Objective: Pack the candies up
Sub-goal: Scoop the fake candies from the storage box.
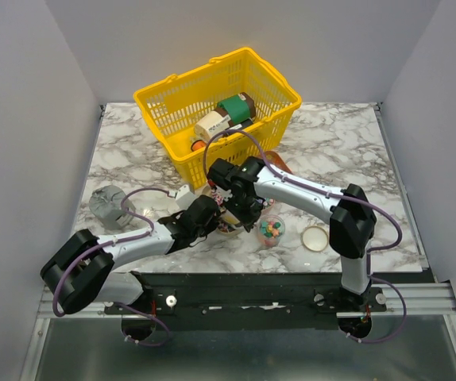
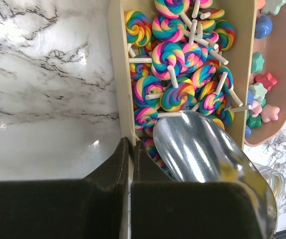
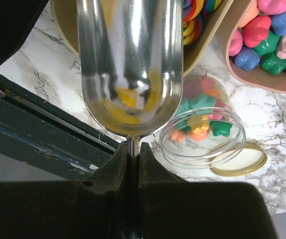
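The candies lie in two containers: swirl lollipops (image 2: 175, 74) in a beige one, star-shaped candies (image 2: 262, 94) in a pinkish one beside it. My left gripper (image 2: 131, 144) is shut on the thin wall of the lollipop container. My right gripper (image 3: 132, 147) is shut on the handle of a metal scoop (image 3: 125, 64), whose bowl holds nothing and reaches over the lollipops (image 3: 195, 15). A clear jar (image 3: 203, 134) with a few star candies stands open just right of the scoop. In the top view both grippers (image 1: 212, 213) (image 1: 236, 198) meet over the containers.
A gold lid (image 3: 242, 162) lies beside the jar (image 1: 271, 231). A yellow basket (image 1: 216, 103) with bottles and cans stands behind the containers. A grey crumpled object (image 1: 109, 205) sits at the table's left. The black base rail runs along the near edge.
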Motion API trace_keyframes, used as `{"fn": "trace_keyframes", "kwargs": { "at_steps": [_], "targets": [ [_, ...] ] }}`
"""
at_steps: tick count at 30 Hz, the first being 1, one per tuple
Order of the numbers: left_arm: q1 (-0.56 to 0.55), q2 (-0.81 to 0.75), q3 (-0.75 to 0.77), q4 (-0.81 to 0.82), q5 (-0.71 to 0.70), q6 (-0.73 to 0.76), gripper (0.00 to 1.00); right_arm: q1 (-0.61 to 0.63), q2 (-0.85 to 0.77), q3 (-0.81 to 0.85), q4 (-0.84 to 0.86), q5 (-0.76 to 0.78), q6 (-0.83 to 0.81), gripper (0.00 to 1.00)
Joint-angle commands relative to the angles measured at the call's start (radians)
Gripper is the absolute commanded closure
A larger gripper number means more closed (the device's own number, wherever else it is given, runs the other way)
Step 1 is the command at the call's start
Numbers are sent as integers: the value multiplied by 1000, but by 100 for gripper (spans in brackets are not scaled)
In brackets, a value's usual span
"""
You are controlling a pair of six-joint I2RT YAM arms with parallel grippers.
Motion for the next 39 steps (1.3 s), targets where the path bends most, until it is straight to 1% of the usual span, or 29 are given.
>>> {"fn": "trace_keyframes", "kwargs": {
  "at_steps": [1, 12, 17, 19, 20, 22, 23, 24, 27, 30, 35, 37, 39],
  "targets": [
    [-14, -9, -13, -72, 11, 38, 100, -1, 93, -25, 130, 58, 59, 99],
    [-43, -80, 1, -123, -45, 43, 100, -25, 159, 61, 165, 57, 157, 99],
    [-46, -91, -7, -135, -52, 32, 100, -38, 175, 67, 173, 29, 160, 99],
    [-47, -94, -5, -141, -56, 32, 100, -38, 178, 75, 141, -5, 145, 99],
    [-47, -95, -2, -149, -68, 34, 98, -38, 175, 80, 130, -9, 124, 99],
    [-46, -101, 4, -156, -79, 32, 90, -38, 144, 66, 107, -72, 107, 99],
    [-46, -103, 6, -164, -88, 35, 86, -36, 133, 51, 98, -90, 84, 99],
    [-46, -105, 7, -164, -97, 37, 77, -36, 121, 44, 86, -112, 76, 99],
    [-46, -111, 15, -170, -117, 43, 67, -36, 83, 12, 52, -134, 47, 99],
    [-46, -126, 18, -179, -134, 48, 64, -38, 58, -9, 27, -131, 36, 99],
    [-46, -157, -14, -147, -144, 40, 64, -38, 43, 9, -10, -111, 24, 99],
    [-46, -152, -23, -144, -141, 28, 67, -38, 43, 43, -31, -111, 18, 99],
    [-46, -144, -28, -139, -134, 25, 73, -38, 59, 67, -43, -117, 4, 99]
  ]
}}
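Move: The left hand holds the lollipop tray's left rim, with the tray's middle about 5 cm ahead, 3 cm right and slightly below. The right hand keeps the scoop, its bowl already in the tray; the tray's middle lies some 6 cm ahead of that hand, 8 cm left and 8 cm lower. The star-candy tray stands about 8 cm right and 5 cm farther out of it; the clear storage box is some 5 cm right of the right hand and 2 cm ahead. Leftward and a little forward and down, the right hand drives the scoop about 4 cm through the lollipops, turning slightly clockwise, then eases back right about 1 cm as its fingertips tilt left and back. The left hand, still pinching the rim, draws left about 2 cm and slightly back, then opens partway and rises some 1.5 cm. ##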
